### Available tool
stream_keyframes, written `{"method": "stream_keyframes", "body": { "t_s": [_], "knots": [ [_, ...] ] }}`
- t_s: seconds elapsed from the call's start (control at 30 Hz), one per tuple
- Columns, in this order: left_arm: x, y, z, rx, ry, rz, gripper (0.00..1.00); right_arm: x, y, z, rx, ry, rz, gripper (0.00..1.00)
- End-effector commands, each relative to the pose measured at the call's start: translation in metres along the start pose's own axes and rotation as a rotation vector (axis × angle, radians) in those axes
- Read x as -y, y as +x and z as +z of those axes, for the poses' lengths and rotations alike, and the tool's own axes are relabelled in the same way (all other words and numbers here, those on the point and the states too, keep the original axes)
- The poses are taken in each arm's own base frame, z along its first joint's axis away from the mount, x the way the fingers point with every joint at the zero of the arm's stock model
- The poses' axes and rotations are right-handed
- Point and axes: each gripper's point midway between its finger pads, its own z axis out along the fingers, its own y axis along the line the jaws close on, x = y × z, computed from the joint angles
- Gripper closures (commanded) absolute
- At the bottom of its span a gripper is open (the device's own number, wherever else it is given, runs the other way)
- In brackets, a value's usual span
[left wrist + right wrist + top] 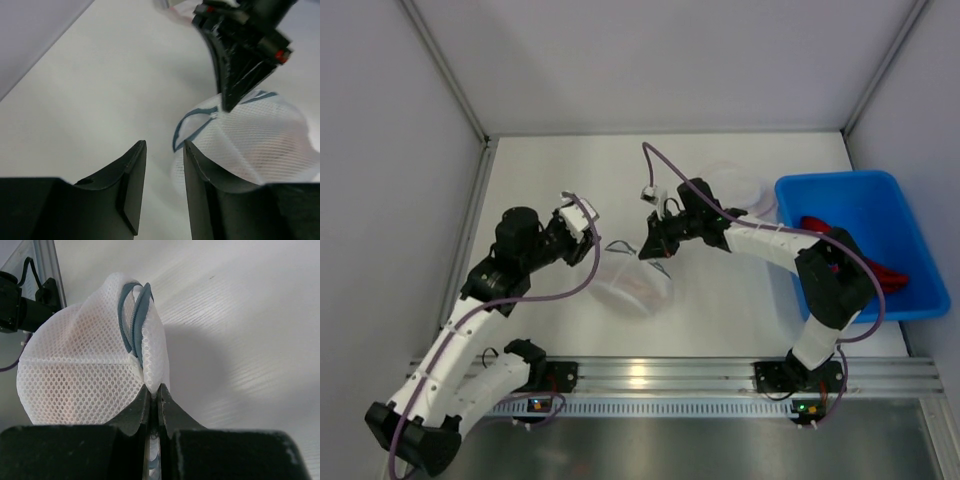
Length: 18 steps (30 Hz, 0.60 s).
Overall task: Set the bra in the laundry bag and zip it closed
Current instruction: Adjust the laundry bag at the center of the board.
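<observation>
The white mesh laundry bag (632, 285) hangs from my right gripper between the two arms. A pinkish shape, the bra (75, 390), shows faintly through its mesh. The bag's blue-grey zipper (132, 315) stands partly apart near the top. My right gripper (154, 387) is shut on the bag's mesh edge just beside the zipper, at the bag's far side (648, 248). My left gripper (164, 144) is open with nothing between its fingers, just left of the bag (592, 235), and the bag's edge shows past its right finger.
A blue bin (895, 205) with red items stands at the right. A translucent round white thing (735, 190) lies behind the right arm, beside the bin. Grey walls close in the table on the left, back and right.
</observation>
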Motion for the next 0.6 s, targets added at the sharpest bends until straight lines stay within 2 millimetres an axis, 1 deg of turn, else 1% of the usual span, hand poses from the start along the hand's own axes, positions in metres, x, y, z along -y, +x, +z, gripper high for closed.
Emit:
{"method": "stream_keyframes", "body": {
  "t_s": [0.0, 0.03, 0.07, 0.1, 0.13, 0.17, 0.2, 0.23, 0.27, 0.3, 0.37, 0.4, 0.47, 0.5, 0.53, 0.57],
  "knots": [
    [0.037, -0.019, -0.022, 0.035, 0.159, -0.150, 0.59, -0.014, -0.043, -0.010, 0.089, 0.019, -0.038, 1.00],
    [0.039, -0.016, -0.021, 0.023, 0.168, -0.172, 0.59, -0.014, -0.054, -0.015, 0.106, 0.023, -0.058, 1.00],
    [0.037, -0.011, -0.018, 0.005, 0.152, -0.190, 0.59, -0.008, -0.057, -0.023, 0.103, 0.042, -0.048, 1.00],
    [0.036, -0.007, -0.016, -0.008, 0.148, -0.187, 0.59, -0.006, -0.063, -0.029, 0.109, 0.057, -0.064, 1.00],
    [0.030, -0.006, -0.012, -0.019, 0.127, -0.179, 0.59, -0.001, -0.081, -0.037, 0.130, 0.093, -0.137, 1.00],
    [0.026, -0.004, -0.010, -0.026, 0.109, -0.179, 0.59, 0.005, -0.086, -0.043, 0.123, 0.121, -0.178, 1.00],
    [0.022, -0.006, -0.006, -0.023, 0.090, -0.183, 0.59, 0.010, -0.088, -0.053, 0.110, 0.148, -0.192, 1.00],
    [0.017, -0.011, -0.004, -0.005, 0.074, -0.176, 0.59, 0.012, -0.104, -0.062, 0.123, 0.172, -0.259, 1.00],
    [0.015, -0.015, -0.001, 0.005, 0.076, -0.172, 0.59, 0.018, -0.110, -0.069, 0.117, 0.210, -0.281, 1.00],
    [0.015, -0.019, 0.000, 0.018, 0.080, -0.175, 0.59, 0.020, -0.116, -0.077, 0.096, 0.233, -0.321, 1.00],
    [0.015, -0.024, 0.001, 0.038, 0.083, -0.180, 0.58, 0.023, -0.123, -0.084, 0.093, 0.275, -0.353, 1.00],
    [0.017, -0.021, 0.002, 0.032, 0.087, -0.196, 0.58, 0.021, -0.126, -0.086, 0.090, 0.288, -0.387, 1.00],
    [0.018, -0.018, 0.002, 0.035, 0.077, -0.238, 0.58, 0.020, -0.124, -0.085, 0.072, 0.333, -0.414, 1.00],
    [0.021, -0.011, 0.004, 0.025, 0.079, -0.259, 0.58, 0.024, -0.112, -0.079, 0.046, 0.343, -0.405, 1.00],
    [0.024, -0.005, 0.005, 0.019, 0.087, -0.282, 0.58, 0.027, -0.108, -0.074, 0.043, 0.364, -0.414, 1.00],
    [0.027, -0.006, 0.007, 0.033, 0.090, -0.322, 0.58, 0.022, -0.097, -0.063, 0.024, 0.355, -0.421, 1.00]
  ]
}}
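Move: Your right gripper already pinches the laundry bag by its zipper edge, with the bag's body hanging on the base side. The centre of the board lies about 8 cm ahead of the right hand, 4 cm to its right and 12 cm below. The pink mesh bag lies about 18 cm ahead and 19 cm to the right of the right hand. From the empty left hand, the held laundry bag is roughly 9 cm right, 6 cm back and 17 cm lower. Keep the right fingers shut on the zipper edge and carry the laundry bag forward about 9 cm while lifting it about 10 cm, drifting slightly right, over towards the board's centre. Roll that hand some 25 degrees so its far side comes up. Draw the free left gripper back a couple of centimetres, tipping its fingers a little downward and leaving them half open. ##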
